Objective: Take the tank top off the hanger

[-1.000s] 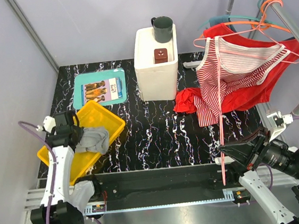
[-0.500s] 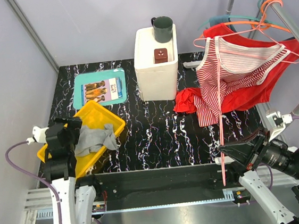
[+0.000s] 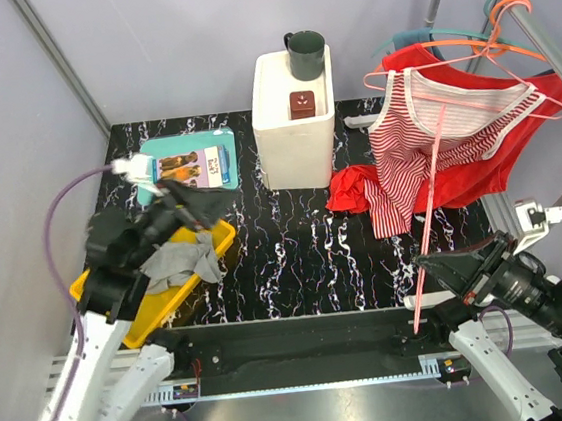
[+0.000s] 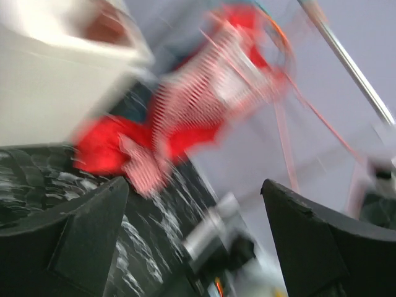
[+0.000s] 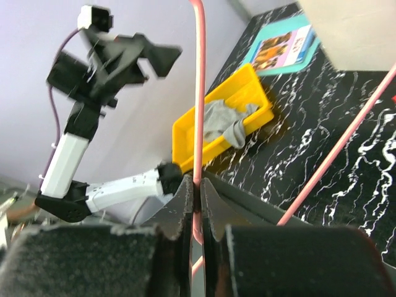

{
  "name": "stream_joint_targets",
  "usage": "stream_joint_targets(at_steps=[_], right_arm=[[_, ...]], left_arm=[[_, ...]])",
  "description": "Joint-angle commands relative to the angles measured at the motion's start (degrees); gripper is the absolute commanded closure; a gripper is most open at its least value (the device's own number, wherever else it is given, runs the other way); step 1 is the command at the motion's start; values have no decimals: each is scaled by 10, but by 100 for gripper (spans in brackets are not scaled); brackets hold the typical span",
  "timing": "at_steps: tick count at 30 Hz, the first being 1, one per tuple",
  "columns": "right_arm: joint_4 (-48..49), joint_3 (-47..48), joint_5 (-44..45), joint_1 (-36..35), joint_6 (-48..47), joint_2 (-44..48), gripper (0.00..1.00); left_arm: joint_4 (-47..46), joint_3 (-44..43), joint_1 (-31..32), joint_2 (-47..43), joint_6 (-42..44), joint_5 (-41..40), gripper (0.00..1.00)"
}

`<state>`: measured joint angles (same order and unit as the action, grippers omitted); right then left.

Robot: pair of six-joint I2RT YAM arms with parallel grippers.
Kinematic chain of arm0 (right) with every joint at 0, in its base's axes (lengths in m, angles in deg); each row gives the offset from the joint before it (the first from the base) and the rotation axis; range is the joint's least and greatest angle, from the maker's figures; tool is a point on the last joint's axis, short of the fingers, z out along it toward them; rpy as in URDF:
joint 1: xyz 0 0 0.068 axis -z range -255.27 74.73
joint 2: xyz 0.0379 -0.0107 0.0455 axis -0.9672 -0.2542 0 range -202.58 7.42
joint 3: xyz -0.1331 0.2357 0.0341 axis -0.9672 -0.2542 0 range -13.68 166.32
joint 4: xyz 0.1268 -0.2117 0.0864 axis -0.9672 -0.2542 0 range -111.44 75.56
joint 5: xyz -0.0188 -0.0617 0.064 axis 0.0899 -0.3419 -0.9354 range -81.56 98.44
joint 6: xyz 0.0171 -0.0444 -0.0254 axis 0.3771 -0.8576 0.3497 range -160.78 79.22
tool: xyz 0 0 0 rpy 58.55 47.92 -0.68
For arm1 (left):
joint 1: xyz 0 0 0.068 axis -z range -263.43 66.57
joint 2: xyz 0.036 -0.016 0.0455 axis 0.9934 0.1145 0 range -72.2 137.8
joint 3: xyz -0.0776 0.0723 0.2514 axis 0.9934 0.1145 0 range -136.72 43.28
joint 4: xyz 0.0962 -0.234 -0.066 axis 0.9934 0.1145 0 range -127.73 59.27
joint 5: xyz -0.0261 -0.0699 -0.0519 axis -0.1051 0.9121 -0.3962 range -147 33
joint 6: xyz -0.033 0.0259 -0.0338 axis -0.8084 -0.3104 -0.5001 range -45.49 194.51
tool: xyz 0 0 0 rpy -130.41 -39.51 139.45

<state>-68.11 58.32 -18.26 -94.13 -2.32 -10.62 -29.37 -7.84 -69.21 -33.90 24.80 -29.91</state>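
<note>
A grey tank top (image 3: 178,261) lies crumpled in the yellow tray (image 3: 218,229) at the left, draping over its near rim. It also shows in the right wrist view (image 5: 226,122), touching no gripper. My left gripper (image 3: 197,197) hangs open and empty above the tray; its wrist view is blurred, with the two fingers (image 4: 77,238) wide apart. At the front right my right gripper (image 3: 447,275) is shut on a bare pink hanger (image 3: 427,230). The jaws pinch its thin rod (image 5: 197,93) near a bend, and it stands up tilted to the right.
A white box (image 3: 296,133) with a dark mug (image 3: 306,54) stands at the back centre. A teal tray with a booklet (image 3: 188,166) is back left. A striped top (image 3: 425,145) and red garments (image 3: 478,175) hang on hangers from the rail (image 3: 527,19) at the right.
The left gripper opened and let go of the grey tank top, which dropped into the tray. The left arm then rose and swung right. The hanger's top tilted to the right.
</note>
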Motion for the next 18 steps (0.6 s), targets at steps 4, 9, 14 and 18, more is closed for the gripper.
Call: stream_joint_targets(at_steps=[4,9,14,18], right_arm=[[41,4,133,-3,57,-8,100],[39,9,183,-3,64,2,100],[37,6,202,-3,78,10,100],[35,9,207,-3,89,13,100]], left_arm=[[-61,-133,504,120,255,-133,7],[25,-278,755,295,398,-379,4],[118,-394,775,442,395,-498,8],[105,-415,775,470,370,-506,12]])
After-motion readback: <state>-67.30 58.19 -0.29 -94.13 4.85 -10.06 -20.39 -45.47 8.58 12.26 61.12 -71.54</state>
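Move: The left hand is empty. The near end of the pink hanger lies about 31 cm to its right and 23 cm back, a little lower. The right gripper, pinching that hanger, is some 32 cm right and 12 cm back, about level. The grey tank top in the yellow bin lies roughly 15 cm left, 2 cm back and 30 cm below. From the right hand, the hanger's near end is about 10 cm back and nearly in line sideways, and the striped top hangs some 18 cm forward and 4 cm left. Rightward and back the left hand sweeps fast, about 35 cm away from the bin, then goes on right while sinking at the last, its open fingers swinging round clockwise and rolling left side up until they come close to the hanger's near end. The right hand keeps its pinch and eases about 5 cm forward and right, turning clockwise. ##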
